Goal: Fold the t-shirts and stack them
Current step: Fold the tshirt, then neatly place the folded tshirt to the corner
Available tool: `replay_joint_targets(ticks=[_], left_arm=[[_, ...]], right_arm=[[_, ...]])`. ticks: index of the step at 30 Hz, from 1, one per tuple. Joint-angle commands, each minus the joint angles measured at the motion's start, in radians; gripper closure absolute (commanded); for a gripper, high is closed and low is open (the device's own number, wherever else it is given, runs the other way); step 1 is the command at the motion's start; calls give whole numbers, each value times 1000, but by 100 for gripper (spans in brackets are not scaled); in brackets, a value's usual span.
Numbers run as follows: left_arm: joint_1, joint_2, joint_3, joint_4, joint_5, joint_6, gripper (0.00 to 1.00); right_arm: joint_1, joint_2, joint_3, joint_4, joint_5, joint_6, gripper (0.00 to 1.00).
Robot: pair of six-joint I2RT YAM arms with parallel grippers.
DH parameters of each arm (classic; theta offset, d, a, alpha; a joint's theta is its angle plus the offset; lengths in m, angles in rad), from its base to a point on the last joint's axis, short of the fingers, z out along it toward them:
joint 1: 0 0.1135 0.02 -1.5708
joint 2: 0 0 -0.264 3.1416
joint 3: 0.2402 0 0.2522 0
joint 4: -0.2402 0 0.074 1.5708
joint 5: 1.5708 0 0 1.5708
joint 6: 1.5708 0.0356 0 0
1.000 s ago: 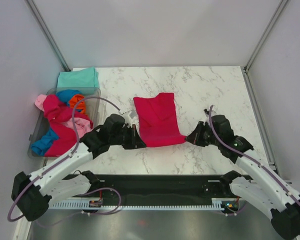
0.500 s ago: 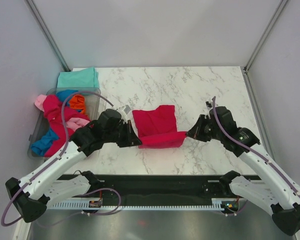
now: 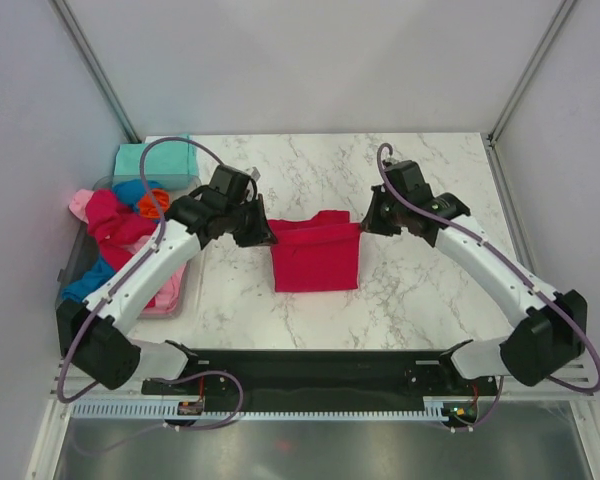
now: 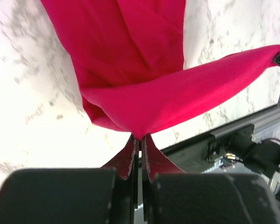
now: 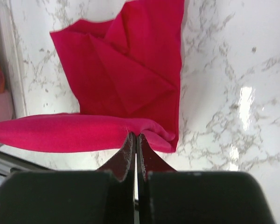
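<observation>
A crimson-red t-shirt [image 3: 315, 257] lies on the marble table, its near hem lifted and stretched over the far part. My left gripper [image 3: 269, 237] is shut on the hem's left corner [image 4: 140, 131]. My right gripper [image 3: 364, 225] is shut on its right corner [image 5: 136, 130]. A folded mint-teal shirt [image 3: 152, 157] lies at the table's back left. A clear bin [image 3: 185, 200] on the left holds pink [image 3: 81, 203], blue [image 3: 133, 190], orange [image 3: 152, 203] and red shirts.
The enclosure's grey walls and metal posts [image 3: 100, 75] stand around the table. A black rail [image 3: 310, 365] with the arm bases runs along the near edge. The bin sits close to my left arm.
Both grippers have carried the red shirt's near hem up and away from the near edge, over the shirt towards its far edge, folding it in half.
</observation>
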Motion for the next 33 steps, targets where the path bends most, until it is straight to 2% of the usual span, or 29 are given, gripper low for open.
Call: replay_joint_targets(ticks=[1, 6, 13, 15, 16, 17, 18, 19, 20, 21, 24, 25, 28, 29, 33], left_arm=[[74, 97, 98, -16, 23, 132, 98], [157, 322, 224, -14, 96, 184, 98], [217, 634, 424, -49, 110, 209, 98], [225, 678, 472, -55, 107, 197, 98], [232, 694, 487, -63, 109, 197, 98], [237, 727, 522, -68, 104, 194, 94], [248, 741, 543, -72, 97, 198, 86], [254, 757, 564, -95, 94, 203, 73], [260, 787, 625, -121, 72, 206, 72], [272, 803, 661, -147, 69, 218, 70], [280, 792, 759, -212, 29, 244, 32], [280, 772, 751, -210, 15, 244, 3], [278, 679, 686, -168, -6, 240, 0], [278, 651, 596, -145, -9, 234, 0], [280, 509, 289, 102, 6, 159, 0]], right_arm=[[-55, 95, 110, 41, 43, -79, 100], [-94, 258, 219, 77, -5, -114, 100], [-143, 593, 420, 84, -63, -160, 100], [-155, 661, 509, 83, -103, -177, 100], [-169, 724, 541, 78, -109, -180, 96], [-177, 753, 573, 74, -135, -183, 91], [-184, 778, 628, 75, -150, -191, 74], [-201, 821, 656, 74, -158, -197, 62], [-212, 838, 679, 72, -185, -203, 54], [-224, 850, 715, 74, -210, -218, 39], [-264, 850, 721, 69, -242, -243, 26], [-281, 805, 701, 72, -235, -245, 24], [-292, 662, 557, 109, -169, -243, 20], [-292, 619, 507, 141, -157, -237, 19], [-290, 319, 97, 306, -185, -166, 16]])
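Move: I still hold the T-shirt's near edge stretched between both hands. Its far end on the table, where this edge goes, lies from my left hand about 17 cm ahead, 7 cm right and 12 cm below; from my right, some 14 cm ahead, 10 cm left and 12 below. The near fold lying on the table is about 4 cm behind my left hand and 8 cm right of it; the clothes bin sits roughly 28 cm left, 5 cm ahead. Together my hands carry the pinched edge forward and down over the lying T-shirt towards its far end, about 15 cm out and 11 cm down, my left fingers tipping some 15 degrees steeper. Low there, still travelling forward a few centimetres more, both open wide and let go of the cloth; then I draw them outwards, back and up, clear of it. ##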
